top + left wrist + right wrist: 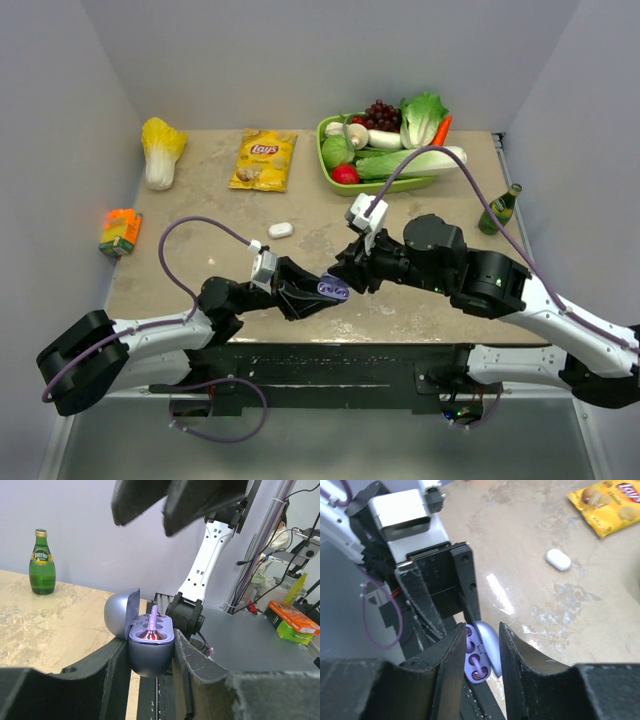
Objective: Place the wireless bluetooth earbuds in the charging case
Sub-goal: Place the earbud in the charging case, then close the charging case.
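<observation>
A lilac charging case (332,290) is held off the table near the front edge, and my left gripper (322,293) is shut on its body. In the left wrist view the case (150,655) sits between my fingers with its lid (120,614) swung open to the left. Two lilac earbuds (152,627) rest in their sockets, stems pointing up. My right gripper (346,272) hovers right above the case, jaws apart and empty. The right wrist view looks down between those fingers onto the case (476,661) and the earbuds (479,666).
A small white oval case (281,230) lies mid-table. Farther back are a chips bag (264,160), a green tray (329,170) of vegetables and a cabbage (162,150). An orange carton (120,231) stands at the left edge, a green bottle (500,208) at the right.
</observation>
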Available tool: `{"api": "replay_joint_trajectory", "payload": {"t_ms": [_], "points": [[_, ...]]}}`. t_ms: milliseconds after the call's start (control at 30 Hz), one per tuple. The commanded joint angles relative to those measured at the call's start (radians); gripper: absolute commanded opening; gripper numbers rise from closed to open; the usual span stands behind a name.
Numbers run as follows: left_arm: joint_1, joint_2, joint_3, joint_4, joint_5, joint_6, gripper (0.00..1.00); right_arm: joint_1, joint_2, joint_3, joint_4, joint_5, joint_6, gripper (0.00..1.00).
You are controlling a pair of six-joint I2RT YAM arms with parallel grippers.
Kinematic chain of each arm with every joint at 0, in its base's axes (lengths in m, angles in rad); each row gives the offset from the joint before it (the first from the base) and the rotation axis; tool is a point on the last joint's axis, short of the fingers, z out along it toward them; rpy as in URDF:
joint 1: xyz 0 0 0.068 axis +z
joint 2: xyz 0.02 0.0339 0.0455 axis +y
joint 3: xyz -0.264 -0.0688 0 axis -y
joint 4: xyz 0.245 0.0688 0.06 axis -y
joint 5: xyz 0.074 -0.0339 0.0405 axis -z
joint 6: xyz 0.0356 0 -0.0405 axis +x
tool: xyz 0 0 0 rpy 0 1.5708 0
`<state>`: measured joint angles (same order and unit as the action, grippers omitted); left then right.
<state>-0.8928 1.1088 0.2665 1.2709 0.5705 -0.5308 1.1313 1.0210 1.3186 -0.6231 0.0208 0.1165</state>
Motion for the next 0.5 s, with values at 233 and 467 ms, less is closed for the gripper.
{"api": "replay_joint_trajectory", "payload": {"t_ms": [233, 467], "points": [[-0.005, -0.040, -0.013, 0.594, -0.043, 0.043, 0.00, -0.007, 0.057, 0.013, -0.027, 0.318, 0.112, 0.05], [-0.005, -0.076, -0.035, 0.550, -0.057, 0.064, 0.00, -0.013, 0.091, 0.001, -0.021, 0.220, 0.118, 0.00]]}}
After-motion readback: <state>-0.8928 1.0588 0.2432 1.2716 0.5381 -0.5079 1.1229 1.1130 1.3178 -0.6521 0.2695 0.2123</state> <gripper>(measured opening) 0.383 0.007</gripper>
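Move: The left gripper holds the open charging case just beyond its fingertips, about 1 cm right of and 1 cm above its hand point. From the right hand, the case is roughly 1 cm ahead, 3 cm left and 7 cm below; its raised lid stands on the forward side, some 2 cm farther out and 2 cm higher than the case. The small white box lies on the table, roughly 23 cm ahead, 13 cm left and 32 cm below the right hand. Carry the right gripper forward about 4 cm over the charging case to the far side of its raised lid, swinging the fingers some 15 degrees clockwise. Shut the empty fingers on the way and sink about 3 cm in the second part, staying clear of the lid. Keep the left gripper's hold on the case, easing it up and left by under 1 cm late on. ##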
